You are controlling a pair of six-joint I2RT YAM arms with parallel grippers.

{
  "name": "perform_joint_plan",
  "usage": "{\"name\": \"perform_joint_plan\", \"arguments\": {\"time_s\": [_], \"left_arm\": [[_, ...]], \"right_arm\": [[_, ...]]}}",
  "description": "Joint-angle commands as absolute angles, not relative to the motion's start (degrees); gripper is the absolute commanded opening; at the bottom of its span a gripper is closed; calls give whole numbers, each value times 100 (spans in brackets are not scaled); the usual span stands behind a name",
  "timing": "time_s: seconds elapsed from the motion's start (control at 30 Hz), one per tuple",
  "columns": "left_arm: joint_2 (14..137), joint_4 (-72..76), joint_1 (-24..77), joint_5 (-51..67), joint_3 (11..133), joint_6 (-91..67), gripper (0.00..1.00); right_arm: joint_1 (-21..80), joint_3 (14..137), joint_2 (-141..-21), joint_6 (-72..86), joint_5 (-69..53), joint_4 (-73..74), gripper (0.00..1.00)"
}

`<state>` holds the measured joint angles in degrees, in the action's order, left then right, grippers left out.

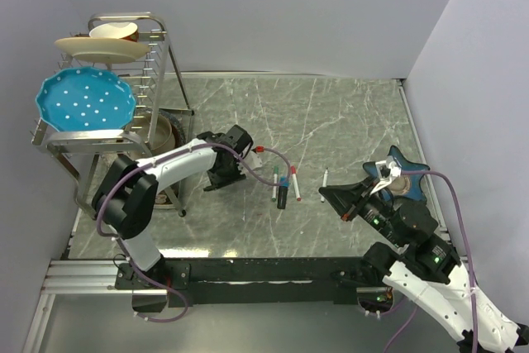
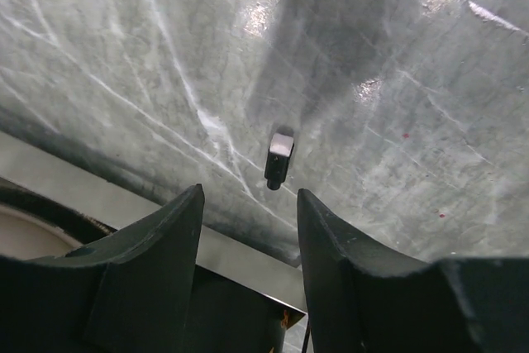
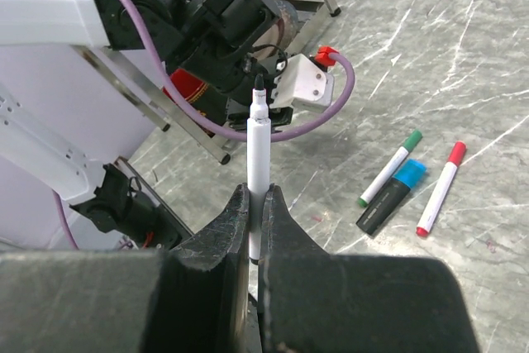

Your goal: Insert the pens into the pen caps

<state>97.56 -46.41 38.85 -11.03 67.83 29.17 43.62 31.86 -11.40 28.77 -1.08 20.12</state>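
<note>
My right gripper (image 3: 256, 192) is shut on the lower end of a thin white pen (image 3: 258, 146). Its uncapped black tip points toward the table's far side. From above, this pen (image 1: 324, 179) shows at the right gripper (image 1: 324, 193). A small black pen cap (image 2: 279, 159) lies on the marble just ahead of my left gripper (image 2: 250, 192), which is open with nothing between its fingers. The left gripper (image 1: 221, 175) hangs low over the table's left side. Three capped pens lie together: green (image 3: 390, 167), black with blue (image 3: 391, 196), red (image 3: 440, 188).
A metal dish rack (image 1: 169, 64) stands at the left with a blue plate (image 1: 85, 101) and a cream plate (image 1: 101, 47). A bowl (image 1: 157, 134) sits under it. A blue star-shaped dish (image 1: 411, 173) lies at the right. The rack's rail (image 2: 83, 188) runs close by the left fingers.
</note>
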Motion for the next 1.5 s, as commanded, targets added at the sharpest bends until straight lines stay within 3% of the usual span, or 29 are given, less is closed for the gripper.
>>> {"name": "perform_joint_plan", "arguments": {"time_s": [0.0, 0.4, 0.8, 0.9, 1.23, 1.47], "left_arm": [[9904, -4702, 3736, -818, 6820, 3138, 53], [10212, -4597, 3507, -431, 6741, 3234, 51], [10424, -4465, 3419, -237, 6566, 3234, 43], [10468, -4421, 3419, -158, 6539, 3217, 38], [10284, -4052, 3436, 114, 6399, 2621, 1], [9108, -3165, 3752, 667, 6583, 1680, 1]], "right_arm": [[4377, 3287, -1204, 2725, -62, 1635, 0], [4386, 3278, -1239, 2610, 167, 1661, 0], [4377, 3305, -1257, 2601, 202, 1626, 0], [4368, 3340, -1248, 2575, 220, 1661, 0], [4377, 3384, -1213, 2689, 211, 1696, 0], [4368, 3410, -1432, 2751, 18, 1591, 0]]}}
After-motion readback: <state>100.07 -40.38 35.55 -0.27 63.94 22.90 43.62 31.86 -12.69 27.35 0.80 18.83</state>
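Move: The black pen cap lies almost straight under the open left hand, some 5 cm down, about 1 cm back and 1 cm to the left. To that hand's right lie the green marker, about 15 cm off and 1 cm farther out, and the blue-capped marker, about 17 cm off and 2 cm back. The nearest rack foot stands about 13 cm left and 8 cm back. From the right hand, holding the white pen, the cap is roughly 31 cm left, 14 cm ahead and 26 cm below. The left fingertips close on the black cap and pinch it from both sides, after the hand has sunk nearly 5 cm onto it, easing slightly back and left while the wrist tips about 10 degrees. Once shut, the hand starts to rise about a centimetre and swings some 2 cm right, away from the rack, beginning to roll. ##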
